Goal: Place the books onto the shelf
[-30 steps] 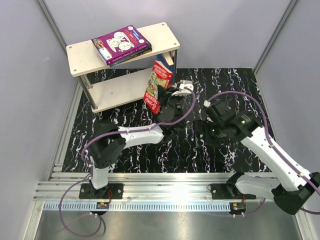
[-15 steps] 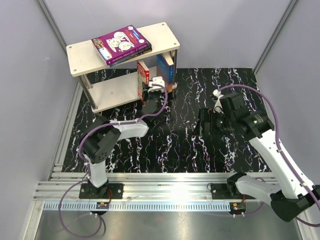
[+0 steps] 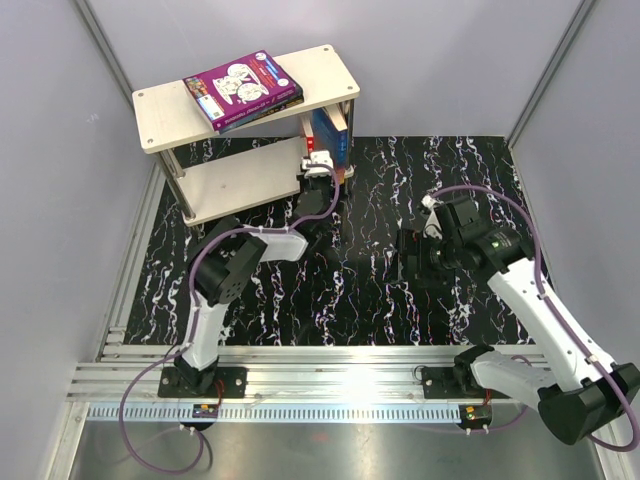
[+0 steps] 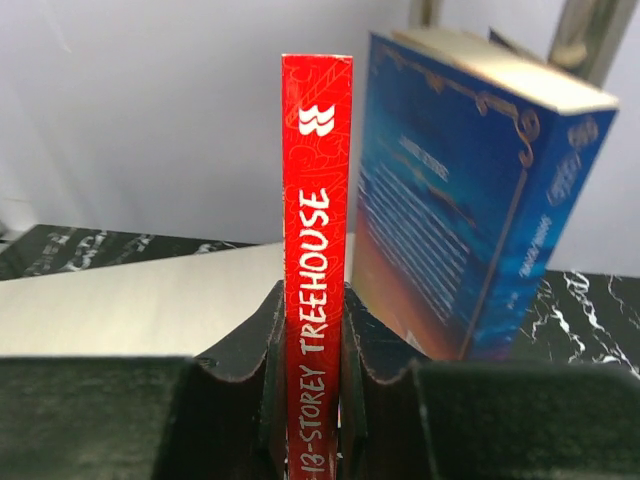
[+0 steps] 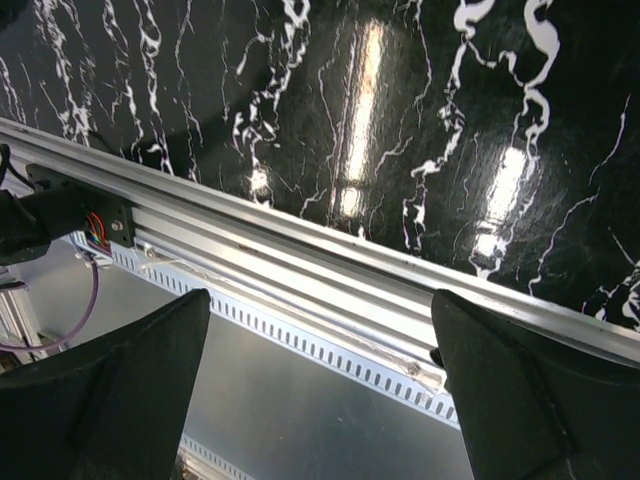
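The shelf (image 3: 160, 118) stands at the back left. A purple book (image 3: 243, 88) lies flat on its top board, with a dark book's edge (image 3: 272, 107) showing under it. A blue book (image 3: 331, 128) stands upright on the lower board (image 3: 240, 180). My left gripper (image 3: 318, 172) reaches into the lower tier, shut on a red book (image 4: 317, 200) held upright by its spine, just left of the blue book (image 4: 450, 220). In the top view the top board hides part of the red book. My right gripper (image 3: 410, 255) hangs open and empty over the mat, right of centre.
A black marbled mat (image 3: 350, 300) covers the table. Aluminium rails (image 5: 350, 270) run along the near edge under the right gripper (image 5: 320, 330). Grey walls close in the back and both sides. A silver shelf post (image 3: 350, 118) stands right beside the blue book.
The left arm has carried the red book from a tilted pose in front of the shelf to upright inside the lower tier beside the blue book. The right arm shifted slightly.
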You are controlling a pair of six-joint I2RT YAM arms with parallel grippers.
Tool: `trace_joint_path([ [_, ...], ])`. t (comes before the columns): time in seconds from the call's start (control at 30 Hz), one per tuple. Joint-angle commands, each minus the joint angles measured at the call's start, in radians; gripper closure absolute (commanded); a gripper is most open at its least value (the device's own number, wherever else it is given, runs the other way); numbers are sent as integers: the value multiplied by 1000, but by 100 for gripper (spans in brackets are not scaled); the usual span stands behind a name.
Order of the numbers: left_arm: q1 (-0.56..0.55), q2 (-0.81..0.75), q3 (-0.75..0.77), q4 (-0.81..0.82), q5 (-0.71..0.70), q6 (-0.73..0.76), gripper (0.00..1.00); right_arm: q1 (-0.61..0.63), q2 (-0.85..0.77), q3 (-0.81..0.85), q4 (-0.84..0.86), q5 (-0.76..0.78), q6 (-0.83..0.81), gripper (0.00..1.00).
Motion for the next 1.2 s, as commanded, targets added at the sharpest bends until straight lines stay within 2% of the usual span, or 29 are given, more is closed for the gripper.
trace_joint_path([
  [0.0, 11, 63, 111, 447, 87, -36, 100, -9, -37, -47, 50, -52, 17, 0],
  [0.17, 31, 184, 224, 449, 113, -39, 100, -12, -63, -139, 77, -80, 38, 0],
  [0.63, 72, 293, 441, 449, 201, -22, 100, -13, -63, -229, 139, -107, 69, 0],
  [0.77, 72, 296, 425, 449, 198, -23, 100, -13, -64, -257, 161, -127, 76, 0],
  [1.0, 52, 264, 297, 449, 172, -11, 100, -13, -61, -254, 166, -138, 73, 0],
  [1.13, 40, 241, 219, 449, 153, -7, 96, -13, -67, -260, 170, -150, 72, 0],
  [1.17, 39, 237, 208, 449, 150, -13, 91, -13, -67, -258, 170, -152, 72, 0],
])
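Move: My left hand already grips the red book by its spine. The blue book it should stand beside is about 11 cm ahead and 7 cm to the right, its middle some 3 cm lower. The shelf's front right post is about 4 cm ahead and 8 cm right. The purple book on the top board lies roughly 6 cm ahead, 14 cm left and 14 cm higher. From my empty right hand, the blue book is about 40 cm ahead and 12 cm left, about level. Keeping my pinch on the red book's spine, I push it with my left hand nearly 8 cm forward into the lower shelf, easing about 3 cm right against the blue book's cover. Then I sink some 3 cm while drawing back about 2 cm, fingers still closed. My right hand, open and empty, drops about 5 cm and pulls back a little. ##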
